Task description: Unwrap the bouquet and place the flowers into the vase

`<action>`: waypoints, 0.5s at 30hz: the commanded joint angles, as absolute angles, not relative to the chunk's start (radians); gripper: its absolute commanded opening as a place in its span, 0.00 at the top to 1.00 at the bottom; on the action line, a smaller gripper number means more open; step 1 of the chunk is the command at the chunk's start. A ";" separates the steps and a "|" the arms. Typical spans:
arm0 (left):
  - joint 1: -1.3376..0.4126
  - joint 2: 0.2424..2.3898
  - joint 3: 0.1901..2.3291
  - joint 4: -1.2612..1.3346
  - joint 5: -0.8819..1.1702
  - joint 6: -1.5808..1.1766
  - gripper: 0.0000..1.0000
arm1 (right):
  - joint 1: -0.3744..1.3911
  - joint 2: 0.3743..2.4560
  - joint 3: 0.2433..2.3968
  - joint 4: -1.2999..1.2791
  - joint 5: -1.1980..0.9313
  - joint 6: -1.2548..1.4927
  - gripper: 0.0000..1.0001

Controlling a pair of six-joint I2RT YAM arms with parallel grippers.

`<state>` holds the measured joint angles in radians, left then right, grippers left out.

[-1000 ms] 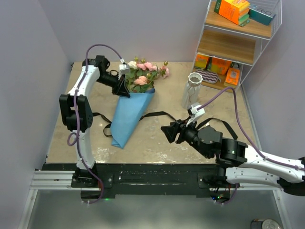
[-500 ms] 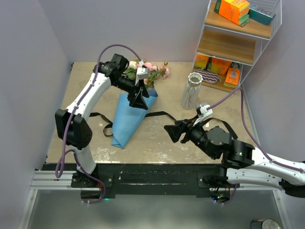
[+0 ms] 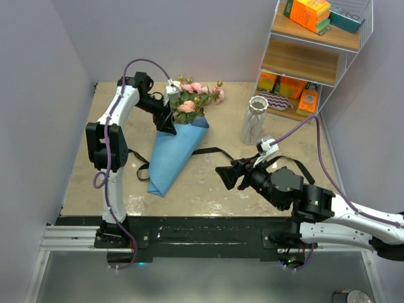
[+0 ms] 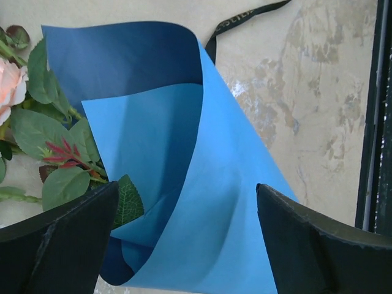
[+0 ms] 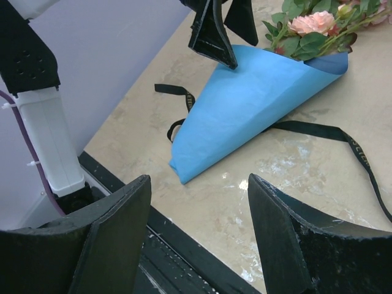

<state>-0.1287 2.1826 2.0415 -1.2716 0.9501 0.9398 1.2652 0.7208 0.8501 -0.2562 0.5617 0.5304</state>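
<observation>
The bouquet lies on the table as a blue paper cone (image 3: 172,151), mouth to the rear, with pink, peach and cream flowers (image 3: 192,98) sticking out of it. A loose black ribbon (image 3: 211,151) trails on the table to both sides of the cone. My left gripper (image 3: 168,122) hovers open over the cone's upper left edge. In the left wrist view its fingers straddle the blue paper (image 4: 184,153) with nothing gripped, and green leaves (image 4: 61,141) are at left. My right gripper (image 5: 199,179) is open and empty near the front, facing the cone (image 5: 257,104). The whitish ribbed vase (image 3: 255,118) stands upright at right.
A wire shelf (image 3: 312,60) with orange boxes stands at the back right, just behind the vase. Ribbon loops (image 3: 134,165) lie left of the cone. The table's black front rail (image 3: 202,230) runs close under my right gripper. Walls close off the left and rear.
My left gripper opened wide; its arm swung right over the cone's mouth, then back to the upper left edge. The right gripper opened a little more and barely shifted.
</observation>
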 commanded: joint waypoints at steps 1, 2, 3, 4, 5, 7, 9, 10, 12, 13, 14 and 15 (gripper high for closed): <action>-0.137 2.209 2.095 -1.316 0.896 1.005 0.04 | 1.266 0.726 0.877 -0.238 0.566 0.509 0.33; -0.137 2.204 2.086 -1.315 0.893 1.018 0.05 | 1.266 0.727 0.877 -0.238 0.566 0.511 0.33; -0.135 2.198 2.060 -1.315 0.890 1.031 0.06 | 1.266 0.732 0.877 -0.236 0.568 0.511 0.33; -0.135 2.186 2.050 -1.315 0.885 1.040 0.07 | 1.267 0.733 0.876 -0.236 0.568 0.509 0.34; -0.137 2.181 2.042 -1.316 0.882 1.046 0.10 | 1.267 0.735 0.876 -0.236 0.568 0.508 0.34; -0.135 2.165 2.020 -1.316 0.870 1.051 0.16 | 1.266 0.741 0.876 -0.233 0.569 0.506 0.34; -0.135 2.151 2.000 -1.316 0.862 1.061 0.39 | 1.266 0.745 0.874 -0.230 0.571 0.505 0.35; -0.135 2.137 1.994 -1.316 0.859 1.069 0.55 | 1.266 0.747 0.876 -0.230 0.571 0.506 0.35; -0.135 2.122 1.985 -1.316 0.859 1.071 0.94 | 1.267 0.749 0.876 -0.229 0.571 0.509 0.35; -0.137 2.111 1.986 -1.316 0.862 1.065 1.00 | 1.266 0.746 0.874 -0.227 0.572 0.508 0.35; -0.137 2.105 1.985 -1.316 0.862 1.065 1.00 | 1.266 0.746 0.873 -0.226 0.574 0.509 0.35; -0.138 2.094 1.983 -1.316 0.864 1.062 1.00 | 1.267 0.744 0.873 -0.224 0.572 0.512 0.35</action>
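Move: The near upper edge of the blue wrapping paper is roughly 4 cm below the left hand, about 1 cm back and 1 cm left, under its wide-open fingers. The flower heads lie some 11 cm ahead and 10 cm right of that hand; the black ribbon's loop is about 14 cm back and 9 cm left. From the right hand, that paper edge is around 21 cm ahead, 23 cm left and 20 cm below. Downward, about 3 cm, the left hand sinks onto the upper edge of the blue wrapping paper, easing about a centimetre back and left as its fingers tip some 5 degrees more steeply down. The wide-open fingers close fully late in the descent and pinch the paper's free edge between their tips. ##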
